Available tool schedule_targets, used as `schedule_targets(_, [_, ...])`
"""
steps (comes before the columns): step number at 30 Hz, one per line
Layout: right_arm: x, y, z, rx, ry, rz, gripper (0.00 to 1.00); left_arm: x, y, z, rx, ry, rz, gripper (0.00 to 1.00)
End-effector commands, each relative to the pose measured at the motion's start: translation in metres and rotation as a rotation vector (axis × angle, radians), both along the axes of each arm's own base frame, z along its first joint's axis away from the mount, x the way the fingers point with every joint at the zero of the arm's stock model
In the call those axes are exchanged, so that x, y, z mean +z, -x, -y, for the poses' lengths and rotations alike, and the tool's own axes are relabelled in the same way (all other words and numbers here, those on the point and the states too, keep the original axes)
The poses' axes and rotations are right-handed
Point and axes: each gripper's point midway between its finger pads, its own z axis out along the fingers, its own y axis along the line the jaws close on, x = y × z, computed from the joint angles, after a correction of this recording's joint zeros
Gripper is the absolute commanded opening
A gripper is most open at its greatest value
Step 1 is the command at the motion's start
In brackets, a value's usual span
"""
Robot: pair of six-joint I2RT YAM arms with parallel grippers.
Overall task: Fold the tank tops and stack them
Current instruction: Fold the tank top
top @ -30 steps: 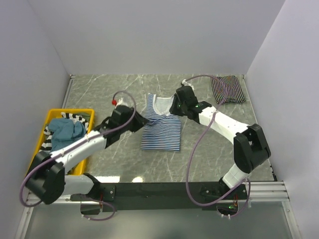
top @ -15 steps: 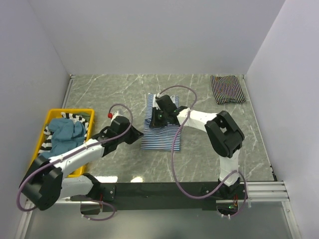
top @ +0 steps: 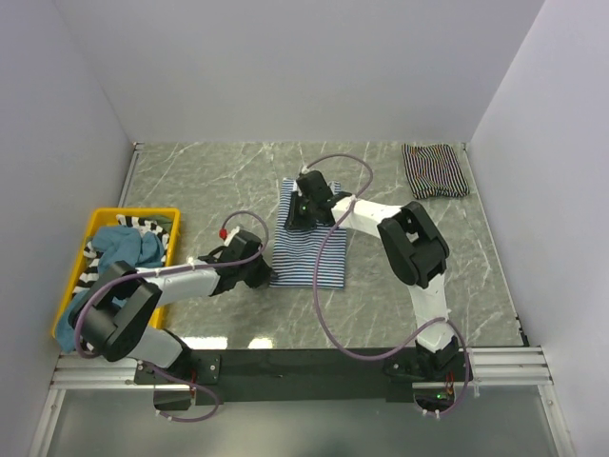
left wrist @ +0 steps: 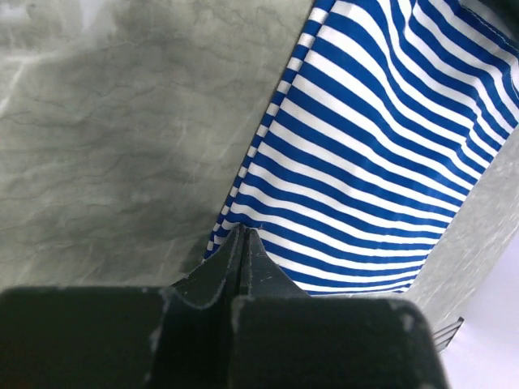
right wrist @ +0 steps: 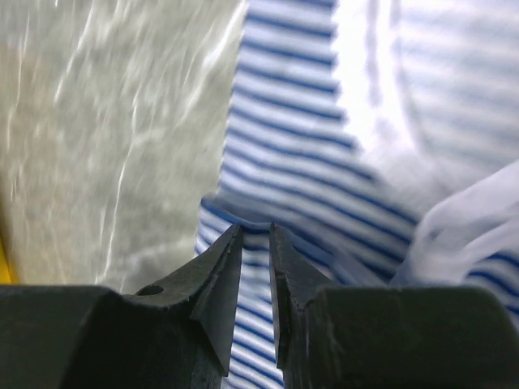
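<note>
The blue-and-white striped tank top [top: 306, 249] lies flat at the table's middle, neck away from me. My left gripper [top: 267, 272] sits at its near left hem corner. In the left wrist view its jaws [left wrist: 242, 232] are pressed together on that corner of the top [left wrist: 365, 154]. My right gripper [top: 302, 215] is over the top's upper left part. In the right wrist view its jaws [right wrist: 256, 228] stand a narrow gap apart, not yet gripping the striped fabric [right wrist: 284, 162]. A folded black-and-white tank top [top: 436, 169] lies at the back right.
A yellow bin [top: 164, 215] at the left holds a teal garment [top: 124, 249] and a black-and-white striped one [top: 145, 227]. Grey walls close in the table on three sides. Purple cables loop over both arms.
My right gripper swung from the top's right side across to its upper left part. My left gripper slid toward me along the left edge to the hem corner.
</note>
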Motion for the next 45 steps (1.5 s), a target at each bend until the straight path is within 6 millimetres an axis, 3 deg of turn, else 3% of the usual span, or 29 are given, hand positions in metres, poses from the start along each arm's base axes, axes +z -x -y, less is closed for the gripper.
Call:
schedule_targets(1, [0.008,-0.031,0.006,-0.08,0.005,0.04,0.28,-0.008,0.005,0.001,-0.003,0.002,-0.011,0.01])
schedule_targets(4, [0.008,-0.04,0.011,-0.107,0.003,0.049,0.28,-0.01,0.007,-0.001,-0.004,-0.006,-0.015,0.01])
schedule_targets(8, [0.022,-0.054,0.02,-0.134,0.006,0.092,0.32,-0.004,0.006,-0.002,-0.004,-0.013,0.001,0.01])
schedule_targets(11, [0.047,-0.062,0.029,-0.153,0.005,0.156,0.36,0.006,0.002,-0.001,-0.015,-0.009,0.028,0.01])
schedule_targets(12, [0.065,-0.064,0.035,-0.166,0.008,0.196,0.38,0.012,-0.002,0.001,-0.03,-0.012,0.05,0.0])
schedule_targets(14, [0.079,-0.061,0.045,-0.181,0.024,0.231,0.41,0.019,-0.001,0.0,-0.044,-0.021,0.058,0.01])
schedule_targets(15, [0.101,-0.059,0.05,-0.184,0.015,0.271,0.42,0.029,-0.006,0.004,-0.057,-0.017,0.085,0.01])
schedule_targets(17, [0.117,-0.046,0.061,-0.194,0.009,0.295,0.44,0.043,-0.009,0.005,-0.065,-0.01,0.113,0.03])
schedule_targets(19, [0.121,-0.031,0.063,-0.186,-0.007,0.292,0.44,0.063,-0.014,0.008,-0.079,0.006,0.158,0.05])
schedule_targets(20, [0.108,-0.019,0.069,-0.182,0.006,0.266,0.44,0.067,-0.014,0.008,-0.083,0.005,0.161,0.06])
schedule_targets(21, [0.116,-0.011,0.07,-0.177,-0.008,0.279,0.43,0.074,-0.014,0.012,-0.103,0.019,0.174,0.06])
schedule_targets(22, [0.112,0.0,0.068,-0.159,-0.005,0.272,0.42,0.079,-0.013,0.014,-0.115,0.029,0.181,0.06])
schedule_targets(25, [0.086,0.033,0.079,-0.136,0.044,0.228,0.4,0.085,-0.01,0.012,-0.123,0.028,0.186,0.08])
schedule_targets(28, [0.067,0.067,0.095,-0.145,0.127,0.206,0.41,0.082,-0.004,0.005,-0.112,0.012,0.176,0.18])
schedule_targets(29, [0.062,0.085,0.099,-0.138,0.134,0.198,0.41,0.084,-0.003,0.004,-0.112,0.021,0.184,0.26])
schedule_targets(33, [0.056,0.117,0.132,-0.21,0.17,0.198,0.43,0.077,0.012,0.003,-0.143,0.059,0.173,0.47])
schedule_targets(35, [0.055,0.133,0.146,-0.223,0.151,0.205,0.45,0.083,0.018,0.009,-0.172,0.117,0.189,0.53])
schedule_targets(37, [0.044,0.148,0.155,-0.213,0.162,0.193,0.46,0.076,0.027,0.013,-0.189,0.155,0.178,0.54])
schedule_targets(41, [0.027,0.158,0.159,-0.196,0.19,0.164,0.47,0.058,0.044,0.021,-0.205,0.19,0.115,0.53])
schedule_targets(45, [0.015,0.16,0.149,-0.173,0.179,0.148,0.49,0.05,0.052,0.026,-0.184,0.232,0.088,0.56])
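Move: Just behind the left fingertips, about 2 cm back and 1 cm left at the same height, lies the tank top's left hem corner; the right hem corner is some 20 cm right and 3 cm back of this hand. From the right hand, low over the upper left part, the right hem corner lies roughly 16 cm back, 14 cm right and 2 cm lower, the left corner 17 cm back and 6 cm left, and the neckline 7 cm ahead and 6 cm right. Sweeping low over the bunched upper cloth, the right hand goes about 4 cm forward and right, lifts some 12 cm, then swings back and right, sinking with fingers opening wider over the right hem corner. The left hand keeps its shut fingertips on the left edge meanwhile, then comes free, rises about 8 cm, opens to about half, and draws back and down behind the hem, turning slightly clockwise. ##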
